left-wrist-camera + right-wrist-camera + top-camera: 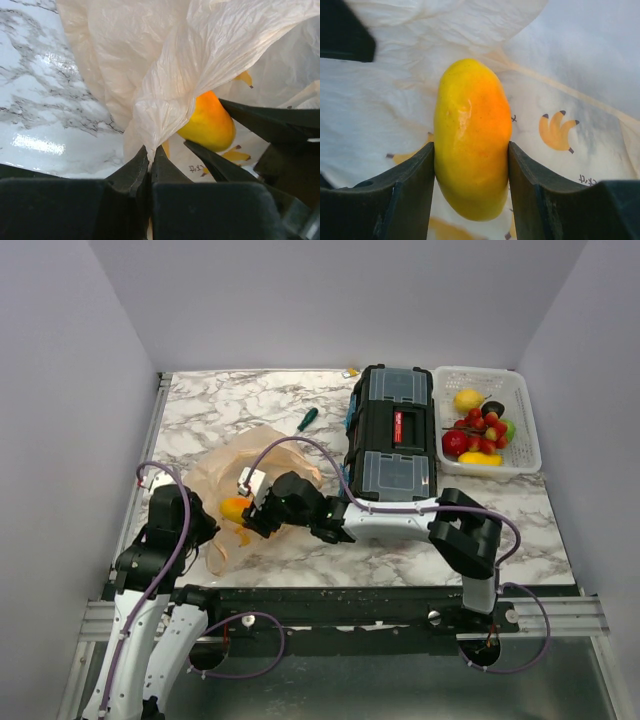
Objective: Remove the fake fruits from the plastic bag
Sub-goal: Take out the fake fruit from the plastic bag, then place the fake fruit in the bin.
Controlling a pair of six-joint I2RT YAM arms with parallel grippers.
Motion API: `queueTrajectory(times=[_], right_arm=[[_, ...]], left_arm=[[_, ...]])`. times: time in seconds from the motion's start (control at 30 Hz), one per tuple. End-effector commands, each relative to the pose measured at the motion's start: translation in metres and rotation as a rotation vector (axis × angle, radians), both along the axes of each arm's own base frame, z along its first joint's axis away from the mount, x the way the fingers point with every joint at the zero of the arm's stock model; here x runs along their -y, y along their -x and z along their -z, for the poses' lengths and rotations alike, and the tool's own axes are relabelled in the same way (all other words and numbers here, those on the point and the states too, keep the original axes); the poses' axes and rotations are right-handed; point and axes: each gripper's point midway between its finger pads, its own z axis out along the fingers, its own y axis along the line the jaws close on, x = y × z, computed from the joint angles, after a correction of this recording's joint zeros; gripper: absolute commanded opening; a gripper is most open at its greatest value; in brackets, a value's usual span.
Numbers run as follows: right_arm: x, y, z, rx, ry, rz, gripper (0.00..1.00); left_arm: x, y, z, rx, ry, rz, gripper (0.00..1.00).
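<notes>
The peach plastic bag [240,465] lies crumpled at the table's left. My left gripper [150,152] is shut on a pinched fold of the bag [165,75] at its near edge. My right gripper [471,150] reaches into the bag mouth and is shut on an orange-yellow fake fruit [472,140], both fingers pressed against its sides. That fruit [235,508] shows at the bag's opening in the top view, and in the left wrist view the fruit [210,122] sits under the bag's lifted film. Other fake fruits [480,430] lie in the white basket [525,445].
A black toolbox [392,435] stands between the bag and the basket at the back right. A green-handled screwdriver [305,419] lies behind the bag. Grey walls close in the table on the left, back and right.
</notes>
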Motion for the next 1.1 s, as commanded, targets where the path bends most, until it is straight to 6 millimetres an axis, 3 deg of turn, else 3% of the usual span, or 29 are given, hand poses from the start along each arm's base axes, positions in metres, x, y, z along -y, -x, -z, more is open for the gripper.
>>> queueTrajectory(times=[0.0,0.3,0.47,0.63,0.87,1.07], right_arm=[[0.005,0.023,-0.033,-0.059,-0.066,-0.081,0.03],[0.013,0.039,-0.078,-0.088,-0.161,-0.121,0.01],[0.02,0.035,-0.109,-0.083,-0.224,-0.064,0.01],[0.04,0.015,-0.142,-0.024,-0.282,0.077,0.01],[0.095,-0.029,-0.184,0.098,-0.334,0.35,0.01],[0.169,-0.084,-0.21,0.165,-0.377,0.624,0.01]], left_arm=[[-0.011,-0.003,-0.004,0.038,-0.02,-0.062,0.0],[-0.012,-0.004,-0.007,0.057,-0.013,-0.077,0.0],[-0.014,-0.007,-0.008,0.072,-0.017,-0.096,0.0],[-0.012,-0.016,-0.012,0.095,-0.009,-0.093,0.0],[-0.006,-0.036,-0.014,0.11,-0.016,-0.062,0.0],[-0.008,-0.05,-0.027,0.124,-0.047,-0.055,0.0]])
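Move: The right hand already holds the yellow mango just above the bag's opening. The white basket it is being taken to lies roughly 27 cm ahead, 52 cm to the right and 8 cm lower. The black toolbox stands on the way, its middle some 15 cm ahead and 31 cm to the right; the screwdriver lies about 27 cm ahead and 13 cm to the right. From the left hand, which pinches the bag, the basket is about 32 cm ahead and 56 cm to the right. Up first, with a slight draw back, the right hand carries the mango clear of the bag, climbing about 20 cm in all; then it swings right and forward towards the basket, ending some 11 cm farther right, its left side tilting up and the wrist turning clockwise. The grip holds throughout. The left hand stays shut on the bag and late on eases a few centimetres forward. ##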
